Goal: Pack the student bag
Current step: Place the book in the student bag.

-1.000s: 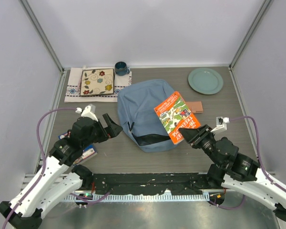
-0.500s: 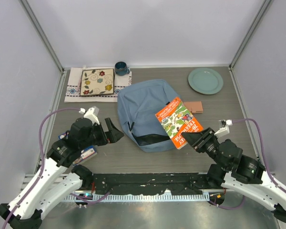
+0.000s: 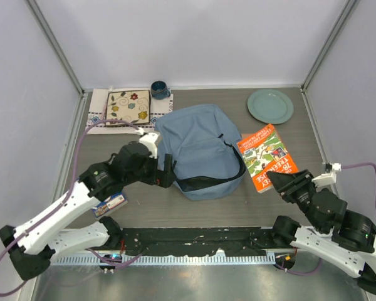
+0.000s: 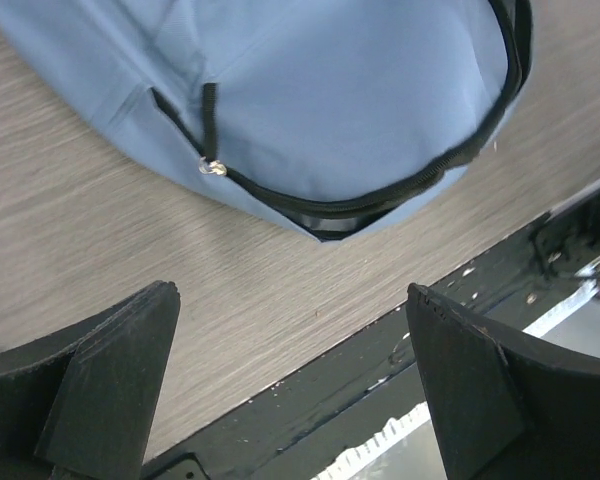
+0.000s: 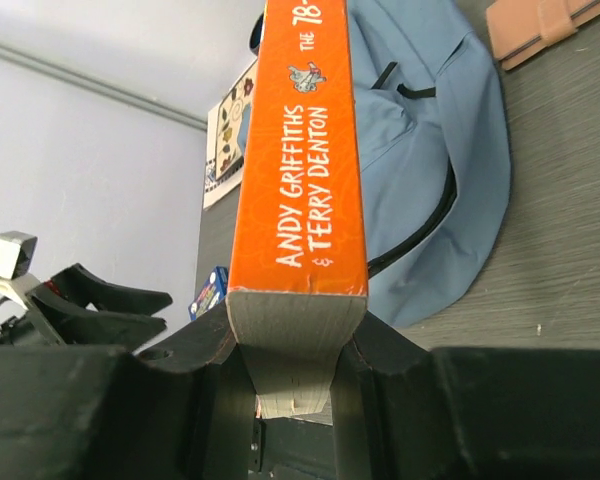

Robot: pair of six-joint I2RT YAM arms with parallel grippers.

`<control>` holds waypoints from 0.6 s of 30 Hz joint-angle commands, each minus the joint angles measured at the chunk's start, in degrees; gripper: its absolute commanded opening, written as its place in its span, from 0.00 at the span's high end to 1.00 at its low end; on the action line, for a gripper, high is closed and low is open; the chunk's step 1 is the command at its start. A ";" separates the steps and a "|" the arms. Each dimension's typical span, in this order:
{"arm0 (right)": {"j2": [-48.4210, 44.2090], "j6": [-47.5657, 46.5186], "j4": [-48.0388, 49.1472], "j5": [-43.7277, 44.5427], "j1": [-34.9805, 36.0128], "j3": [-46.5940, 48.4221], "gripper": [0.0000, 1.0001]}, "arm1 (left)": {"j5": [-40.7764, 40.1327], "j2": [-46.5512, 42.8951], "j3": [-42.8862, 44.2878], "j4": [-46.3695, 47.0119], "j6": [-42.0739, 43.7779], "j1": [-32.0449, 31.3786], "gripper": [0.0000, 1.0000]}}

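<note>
The student bag [image 3: 197,147], a soft dusty-blue backpack, lies flat in the middle of the table with its black zipper opening [image 3: 200,183] facing the near edge. My left gripper [image 3: 165,170] stands open at the bag's near left corner; in the left wrist view its gripper [image 4: 290,295] hangs over bare table just short of the bag [image 4: 330,90] and the zipper pull [image 4: 212,167]. My right gripper [image 3: 280,181] is shut on the near end of an orange book [image 3: 266,155], held to the right of the bag. The right wrist view shows the book's spine [image 5: 305,150] rising from that gripper [image 5: 295,340].
A green plate [image 3: 270,106] sits at the back right. A dark mug [image 3: 158,89] and a floral tile [image 3: 127,107] on a cloth are at the back left. A small blue box [image 3: 111,204] lies near the left arm. A brown wallet [image 5: 540,25] lies to the right of the bag.
My right gripper has carried the orange book rightward, off the bag. My left arm has swung right and forward, up to the bag's near left corner, still open.
</note>
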 commanded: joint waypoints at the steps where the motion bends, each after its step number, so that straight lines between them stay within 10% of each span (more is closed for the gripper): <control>1: -3.97 4.09 -1.59 5.49 -0.16 2.21 0.99 | -4.51 5.76 4.11 3.26 7.88 -7.16 0.01; 18: -5.39 7.16 -3.61 3.29 -0.16 0.80 0.99 | -6.36 27.91 16.68 9.51 28.71 -18.86 0.00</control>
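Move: The student bag's open mouth lies about 14 cm to the right of my empty left hand, 6 cm ahead of it and some 18 cm below; the blue book lies about 29 cm to this hand's left and 2 cm ahead. From my right hand, still holding the orange book, the mouth is roughly 18 cm to the left, 9 cm ahead and 22 cm down, and the brown wallet about 30 cm straight ahead. I sweep my left hand about 11 cm to the right, towards the bag's mouth, dipping barely a centimetre or two. Its fingers stay wide open and the wrist rolls some 35 degrees clockwise about the line of the fingers, still clear above the fabric. My right hand keeps its pinch on the orange book's spine and eases about 3 cm right and down, giving room. ##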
